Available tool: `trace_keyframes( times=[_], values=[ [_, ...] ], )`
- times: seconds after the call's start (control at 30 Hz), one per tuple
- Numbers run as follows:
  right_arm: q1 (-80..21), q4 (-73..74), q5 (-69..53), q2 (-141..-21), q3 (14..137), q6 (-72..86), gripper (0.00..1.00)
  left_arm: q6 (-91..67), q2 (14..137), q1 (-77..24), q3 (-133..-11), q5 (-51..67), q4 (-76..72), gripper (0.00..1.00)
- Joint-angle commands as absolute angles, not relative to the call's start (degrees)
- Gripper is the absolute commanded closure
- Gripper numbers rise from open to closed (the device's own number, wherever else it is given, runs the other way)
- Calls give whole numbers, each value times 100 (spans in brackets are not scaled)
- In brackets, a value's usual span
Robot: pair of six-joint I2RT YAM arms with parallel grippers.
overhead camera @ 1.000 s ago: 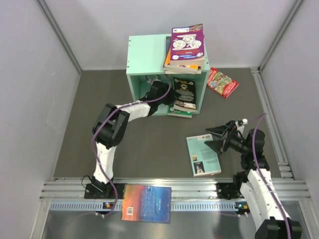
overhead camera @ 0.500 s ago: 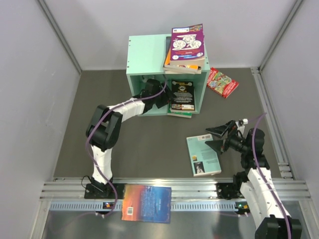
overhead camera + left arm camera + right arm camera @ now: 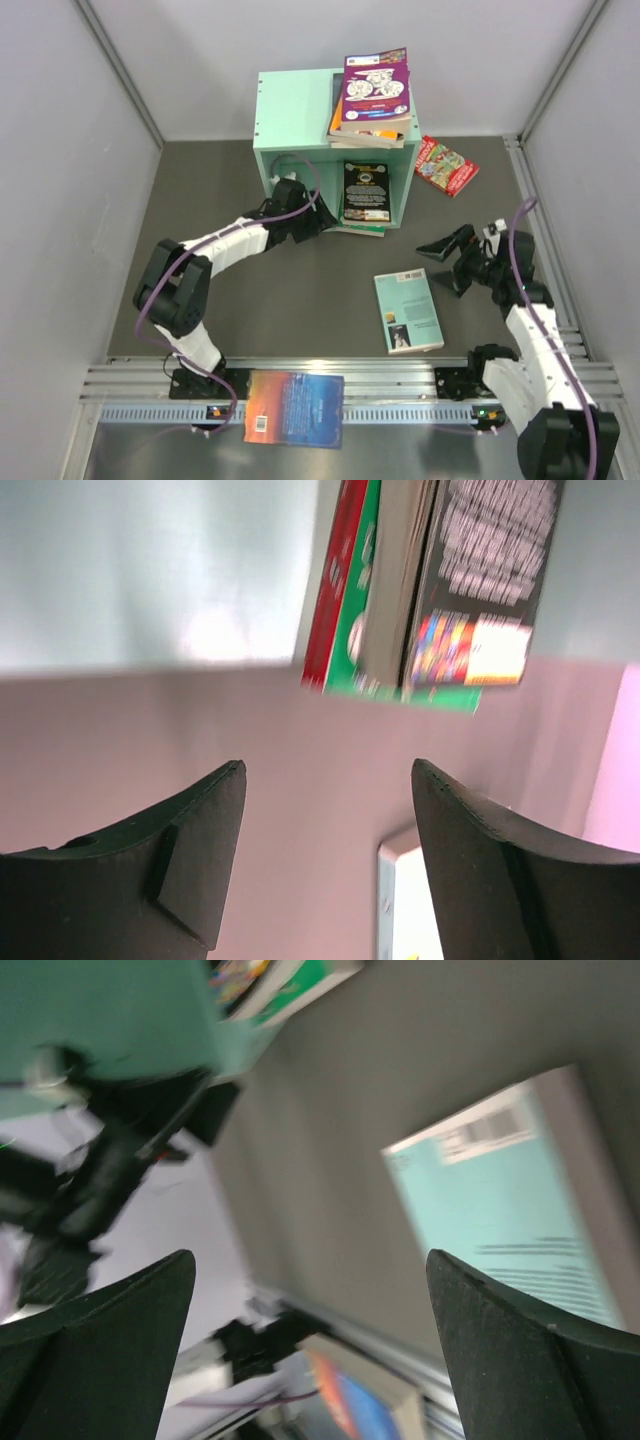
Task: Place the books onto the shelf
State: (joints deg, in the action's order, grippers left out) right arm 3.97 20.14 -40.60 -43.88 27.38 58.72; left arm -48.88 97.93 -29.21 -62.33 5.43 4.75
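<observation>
The mint-green shelf (image 3: pixel 292 112) stands at the back of the mat with its opening toward me. A dark book (image 3: pixel 365 190) stands inside it against a green book (image 3: pixel 358 230). A purple book (image 3: pixel 376 88) tops a small stack on the shelf's roof. A red book (image 3: pixel 446 165) lies right of the shelf, a teal book (image 3: pixel 408 310) on the mat, and a blue-orange book (image 3: pixel 295 408) on the front ledge. My left gripper (image 3: pixel 320 217) is open and empty just outside the shelf's opening (image 3: pixel 328 770). My right gripper (image 3: pixel 437 263) hangs open and empty right of the teal book (image 3: pixel 510 1200).
Grey walls close in the mat on three sides. A metal rail (image 3: pixel 350 380) runs along the front by the arm bases. In the left wrist view the dark book (image 3: pixel 485 570) and green book (image 3: pixel 355 615) stick out past the shelf's floor (image 3: pixel 150 570).
My left gripper has opened and drawn back out of the shelf, leaving the dark book standing inside. My right gripper has shifted slightly right and away from the teal book.
</observation>
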Motion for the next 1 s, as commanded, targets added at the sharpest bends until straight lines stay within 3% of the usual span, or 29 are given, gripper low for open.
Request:
trace_keyframes(
  times=[0.0,0.13,0.47,0.97],
  values=[
    [483,4222,-2213,-4964,3943,3898,3,-4808,9221,-2918,-5881,571,711,28],
    [483,5104,-1137,-5492,4578,3236,1,-4676,8922,-3032,-5678,624,1141,29],
    [54,5063,-1073,-6643,4052,2813,1,-4579,7805,-3541,-4791,1256,1565,30],
    [-1941,3412,-1406,-7620,3209,3875,3,-4755,9254,-4789,-5062,2310,555,30]
  ],
)
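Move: Nearly below the right hand lies the teal book, about 7 cm back, 4 cm left and 14 cm down; the black book in the shelf is some 24 cm ahead of this hand and 15 cm left, the red book about 32 cm ahead and 6 cm right. From the left hand, just in front of the shelf, the teal book is roughly 21 cm back, 22 cm right and 10 cm down, and the black book about 10 cm ahead and 11 cm right. Swinging out to its right, then dropping about 14 cm and curving back and left, the right hand rolls its left side down and tips steeply, bringing its wide-open fingers to the teal book's near right edge, one over the cover, one outside against the edge. The open left hand withdraws some 20 cm back from the shelf, finally veering right and down towards the book's left side while turning clockwise. ##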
